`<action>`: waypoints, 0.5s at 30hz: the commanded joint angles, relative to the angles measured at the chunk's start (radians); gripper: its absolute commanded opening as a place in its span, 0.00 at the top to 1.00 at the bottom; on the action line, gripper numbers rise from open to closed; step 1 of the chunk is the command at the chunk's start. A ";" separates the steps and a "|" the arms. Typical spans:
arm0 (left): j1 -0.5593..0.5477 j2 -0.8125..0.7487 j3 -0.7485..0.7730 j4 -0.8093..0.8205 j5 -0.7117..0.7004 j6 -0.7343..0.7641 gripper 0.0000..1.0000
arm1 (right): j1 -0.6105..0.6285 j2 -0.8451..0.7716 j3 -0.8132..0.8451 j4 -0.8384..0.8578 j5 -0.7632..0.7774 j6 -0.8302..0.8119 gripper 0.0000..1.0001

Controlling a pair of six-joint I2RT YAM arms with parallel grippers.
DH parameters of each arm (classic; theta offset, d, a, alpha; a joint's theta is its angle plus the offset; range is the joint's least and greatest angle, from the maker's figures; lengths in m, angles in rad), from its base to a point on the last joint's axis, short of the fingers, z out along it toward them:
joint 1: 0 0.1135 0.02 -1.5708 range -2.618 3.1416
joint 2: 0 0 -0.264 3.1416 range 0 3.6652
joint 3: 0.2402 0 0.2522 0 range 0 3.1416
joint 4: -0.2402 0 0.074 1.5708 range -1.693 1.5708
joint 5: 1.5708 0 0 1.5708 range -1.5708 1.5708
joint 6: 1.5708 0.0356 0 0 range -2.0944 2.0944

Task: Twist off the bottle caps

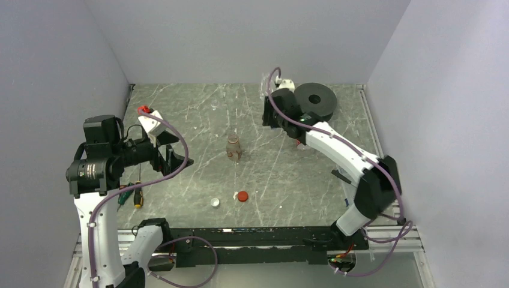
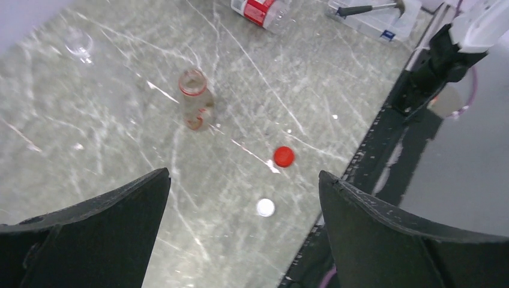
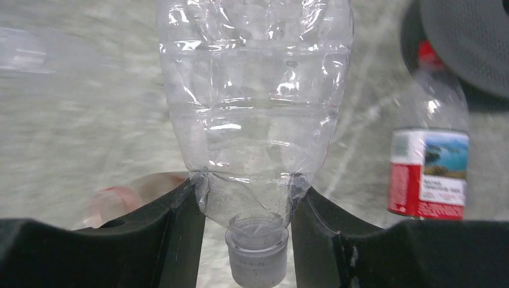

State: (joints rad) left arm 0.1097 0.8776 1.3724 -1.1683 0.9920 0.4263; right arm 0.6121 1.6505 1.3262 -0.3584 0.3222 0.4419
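My right gripper (image 3: 247, 192) is shut on a plain clear bottle (image 3: 255, 108), its fingers denting the shoulder just above the white cap (image 3: 258, 258). In the top view this gripper (image 1: 271, 90) is at the back of the table. Beside it lies a red-labelled bottle (image 3: 429, 162) with a red cap (image 3: 426, 54). An uncapped bottle (image 1: 233, 147) stands mid-table. A loose red cap (image 1: 242, 196) and a loose white cap (image 1: 215, 203) lie nearer the front. My left gripper (image 2: 243, 176) hangs open and empty above the table.
A big black spool disc (image 1: 316, 99) lies at the back right. Screwdrivers (image 1: 132, 195) lie by the left arm. A red-labelled bottle (image 2: 259, 9) lies on its side. A small clear cup-like piece (image 2: 79, 42) sits toward the back.
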 commanded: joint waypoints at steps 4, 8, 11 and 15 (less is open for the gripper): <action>0.001 -0.174 -0.046 0.205 0.033 0.393 0.01 | 0.051 -0.224 0.188 -0.048 -0.358 -0.003 0.74; 0.001 -0.302 -0.168 0.417 0.011 0.587 0.01 | 0.081 -0.244 0.244 -0.037 -0.544 0.076 0.74; 0.001 -0.357 -0.234 0.561 -0.009 0.658 0.01 | 0.118 -0.232 0.270 0.003 -0.705 0.147 0.73; 0.002 -0.390 -0.265 0.638 0.001 0.828 0.01 | 0.186 -0.186 0.304 0.044 -0.862 0.235 0.72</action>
State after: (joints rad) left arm 0.1089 0.4976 1.1381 -0.7071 0.9920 1.0317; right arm 0.7414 1.4189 1.5791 -0.3649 -0.2970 0.5625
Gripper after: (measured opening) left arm 0.995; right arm 0.491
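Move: The right hand already holds the clear bottle by its neck end. The left gripper's open fingers, its goal, are roughly 22 cm back, 25 cm left and 16 cm above. Lower down, the red-rimmed bottle stands about 5 cm back and 14 cm left of the right hand; the labelled bottle lies some 6 cm ahead and 13 cm right. From the left hand, the held bottle is about 30 cm ahead, 26 cm right and 14 cm lower. Keeping its grip around the clear bottle's neck end, the right hand lifts it fast, some 22 cm, while carrying it left and back about 12 cm each towards the left gripper; the wrist rolls left side up and swings counter-clockwise, so the fingers end pointing mostly left. The empty left hand stays wide open, rises about 6 cm, levels its fingers and rolls some 60 degrees clockwise, seen from behind. ##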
